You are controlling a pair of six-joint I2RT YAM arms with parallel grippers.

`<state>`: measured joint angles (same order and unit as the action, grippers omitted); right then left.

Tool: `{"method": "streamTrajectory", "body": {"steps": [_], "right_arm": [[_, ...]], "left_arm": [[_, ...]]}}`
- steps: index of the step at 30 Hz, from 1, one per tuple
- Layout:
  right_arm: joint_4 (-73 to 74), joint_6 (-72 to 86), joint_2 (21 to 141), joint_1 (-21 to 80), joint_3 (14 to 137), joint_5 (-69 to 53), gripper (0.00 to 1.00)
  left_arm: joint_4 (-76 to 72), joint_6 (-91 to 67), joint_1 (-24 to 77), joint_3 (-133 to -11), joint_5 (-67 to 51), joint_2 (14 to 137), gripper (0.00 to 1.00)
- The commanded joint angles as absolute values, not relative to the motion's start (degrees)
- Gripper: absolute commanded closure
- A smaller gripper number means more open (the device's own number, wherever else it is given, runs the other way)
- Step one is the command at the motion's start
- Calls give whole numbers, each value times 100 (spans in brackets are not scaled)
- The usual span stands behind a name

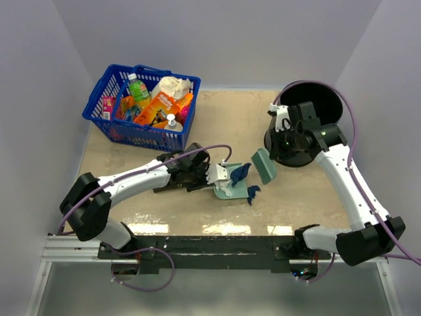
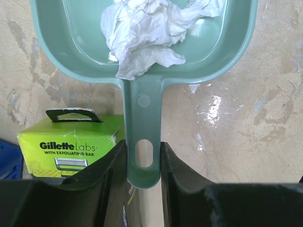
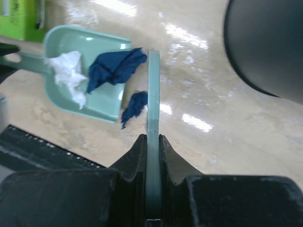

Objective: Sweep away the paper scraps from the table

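My left gripper (image 2: pixel 143 156) is shut on the handle of the teal dustpan (image 2: pixel 71 42), which lies flat on the table (image 1: pixel 309 197). A whitish paper wad (image 2: pixel 147 33) sits inside the pan. In the right wrist view a dark blue scrap (image 3: pixel 116 66) lies across the mouth of the dustpan (image 3: pixel 102 101). A smaller blue scrap (image 3: pixel 135 106) rests on the table just outside its lip. My right gripper (image 3: pixel 152 146) is shut on the teal brush (image 3: pixel 153 94), held edge-on right beside those blue scraps. From above, the brush (image 1: pixel 264 164) stands just right of the dustpan (image 1: pixel 230 191).
A blue basket (image 1: pixel 99 115) full of groceries stands at the back left. A black bin (image 1: pixel 309 125) sits at the back right, under my right arm. A green Gillette box (image 2: pixel 71 146) lies on the table beside my left gripper.
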<state>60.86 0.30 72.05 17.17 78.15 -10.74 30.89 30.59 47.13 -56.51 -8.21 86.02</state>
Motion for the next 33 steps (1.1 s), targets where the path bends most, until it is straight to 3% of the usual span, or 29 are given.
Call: {"method": "streamTrajectory", "body": {"steps": [1,11,18,25,33], "right_arm": [[5906,-97,7198,1705,7832,217,100],[5564,281,7567,1705,7559,18,100],[5652,851,7611,1696,7234,800,100],[5177,1624,7716,1714,6399,18,100],[4614,2144,7998,1714,6671,-1668,100]], "left_arm": [[3251,3058,4685,-5958,-1011,8525,100],[5051,4113,4702,-6363,-765,8893,100],[5520,3965,4746,-7013,-615,9369,100],[5634,3648,4974,-7322,-782,9650,100],[4975,3235,5150,-7277,-492,9843,100]]}}
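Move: The small navy scrap still on the table lies about 5 cm back and 4 cm left of the brush-holding right hand, some 20 cm below it. The larger navy scrap hangs at the dustpan's mouth, about 4 cm left of the small one and 5 cm farther out; the white scrap is already in the pan, 11 cm left of the hand and 4 cm back. From the pan-holding left hand, the small scrap is about 12 cm right, 2 cm back and 5 cm below. From its raised place the right hand, still gripping the brush, swings about 4 cm right and a little forward, sinks some 9 cm with a clockwise turn, then comes back left so the brush closes in on the small navy scrap at the pan's mouth. Meanwhile the left hand keeps the dustpan gripped and tips its mouth side down again by roughly 15 degrees while drawing it slightly back, easing it left away from the scrap and then right again. ##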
